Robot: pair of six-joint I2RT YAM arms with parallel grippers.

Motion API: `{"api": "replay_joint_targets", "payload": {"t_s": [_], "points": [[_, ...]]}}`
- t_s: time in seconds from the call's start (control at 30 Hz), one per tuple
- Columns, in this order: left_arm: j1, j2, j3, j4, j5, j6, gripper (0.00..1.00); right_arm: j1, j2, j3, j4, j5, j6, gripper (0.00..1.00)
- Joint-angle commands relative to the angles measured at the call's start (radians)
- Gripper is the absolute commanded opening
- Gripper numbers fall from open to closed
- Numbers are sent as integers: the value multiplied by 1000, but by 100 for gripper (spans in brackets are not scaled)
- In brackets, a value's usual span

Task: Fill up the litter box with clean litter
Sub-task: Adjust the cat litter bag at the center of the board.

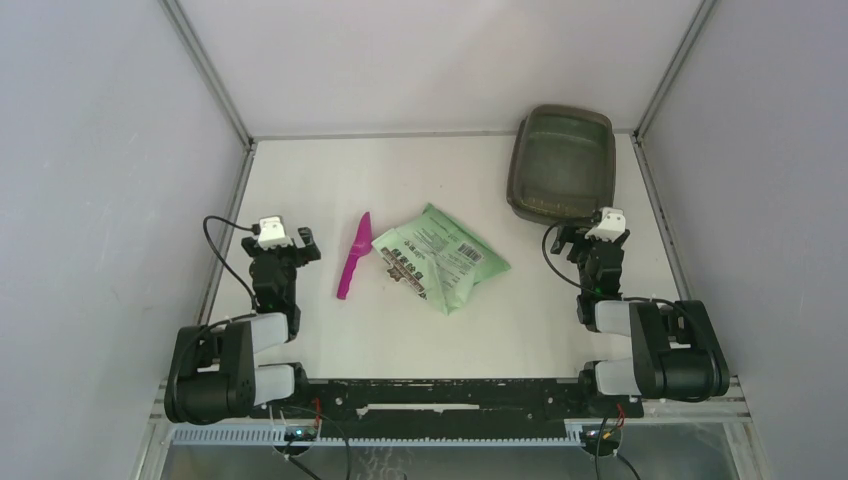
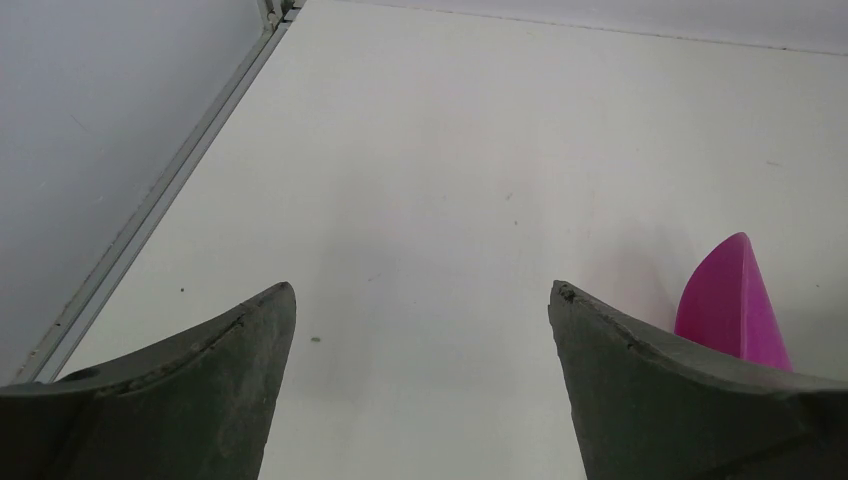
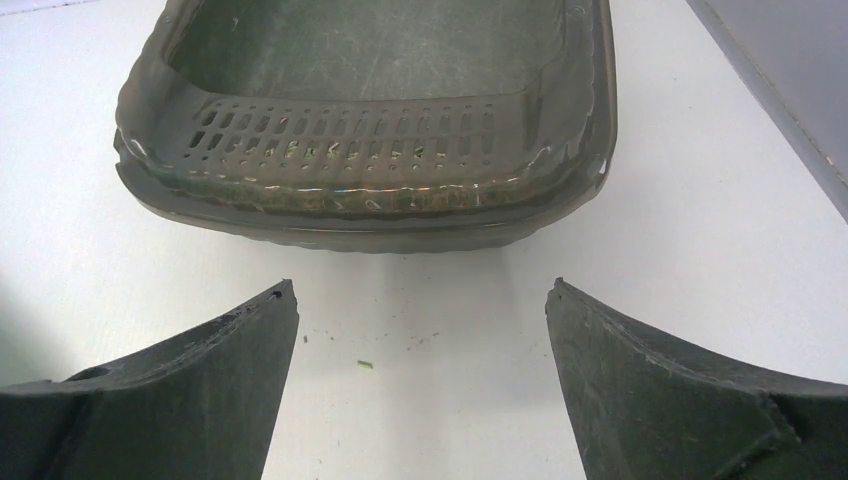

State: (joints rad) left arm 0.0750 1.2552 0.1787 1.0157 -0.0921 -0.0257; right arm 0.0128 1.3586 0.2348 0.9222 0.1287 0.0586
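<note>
The litter box [image 1: 561,163], a dark grey-brown translucent tray, stands at the back right against the corner. Seen from the right wrist, the litter box [image 3: 370,150] has a slotted near ledge and a bare dark floor. My right gripper [image 1: 592,238] hovers just in front of its near rim, and in its own view the right gripper [image 3: 420,285] is open with only table between the fingers. My left gripper [image 1: 279,243] is at the left. From its wrist camera the left gripper [image 2: 422,290] is open over bare table. The clean litter is hidden.
A light-green printed bag [image 1: 440,257] lies flat mid-table. A magenta scoop [image 1: 354,256] lies left of it, and the scoop's tip [image 2: 733,300] shows past my left gripper's right finger. A few tiny greenish specks [image 3: 365,364] dot the table before the tray. Grey walls enclose three sides.
</note>
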Motion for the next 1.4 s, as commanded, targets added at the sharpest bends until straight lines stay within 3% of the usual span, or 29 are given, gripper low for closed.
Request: {"api": "replay_joint_targets", "payload": {"t_s": [0.0, 0.83, 0.9, 0.97, 1.17, 1.23, 1.3, 1.37], "points": [[4, -2, 5, 47, 17, 17, 100, -5, -5, 20, 30, -3, 14, 99], [4, -21, 1, 56, -26, 0, 100, 10, -27, 14, 36, 50, 6, 99], [5, -93, 18, -19, -64, -9, 100, 68, -134, 63, -140, 143, -32, 99], [4, -204, 70, -249, -43, -16, 100, 123, -293, 188, -399, 189, -1, 99], [1, -498, 268, -682, 54, -182, 100, 200, -544, 468, -987, 106, 181, 99], [-1, -567, 342, -810, 75, -249, 100, 231, -606, 548, -1144, 34, 256, 99], [-8, -625, 445, -966, 74, -379, 100, 235, -663, 579, -1218, -139, 291, 99], [-11, -651, 517, -1056, 200, -464, 100, 220, -710, 572, -1281, -250, 357, 99]]}}
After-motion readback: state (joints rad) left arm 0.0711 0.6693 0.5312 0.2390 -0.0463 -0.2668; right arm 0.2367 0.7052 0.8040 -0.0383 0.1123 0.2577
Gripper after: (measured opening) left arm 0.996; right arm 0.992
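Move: Between the two hands lies the cat litter bag: some 32 cm to the left hand's right, about 4 cm back and 10 cm lower. From the left hand, the purple scoop lies about 13 cm to the right and 4 cm back. From the right hand, the bag is roughly 29 cm to the left, 4 cm back and 6 cm lower; the litter box sits about 16 cm ahead of that hand and 2 cm to its left. Rising off their low waiting places, both empty hands set off late but fast, fingers still wide open. The right climbs about 26 cm beside the litter box, shifting some 8 cm left and 6 cm back, its fingers tipping up and turning left; the left goes up about 17 cm with a slight draw back, rolling left side down and tipping up. ##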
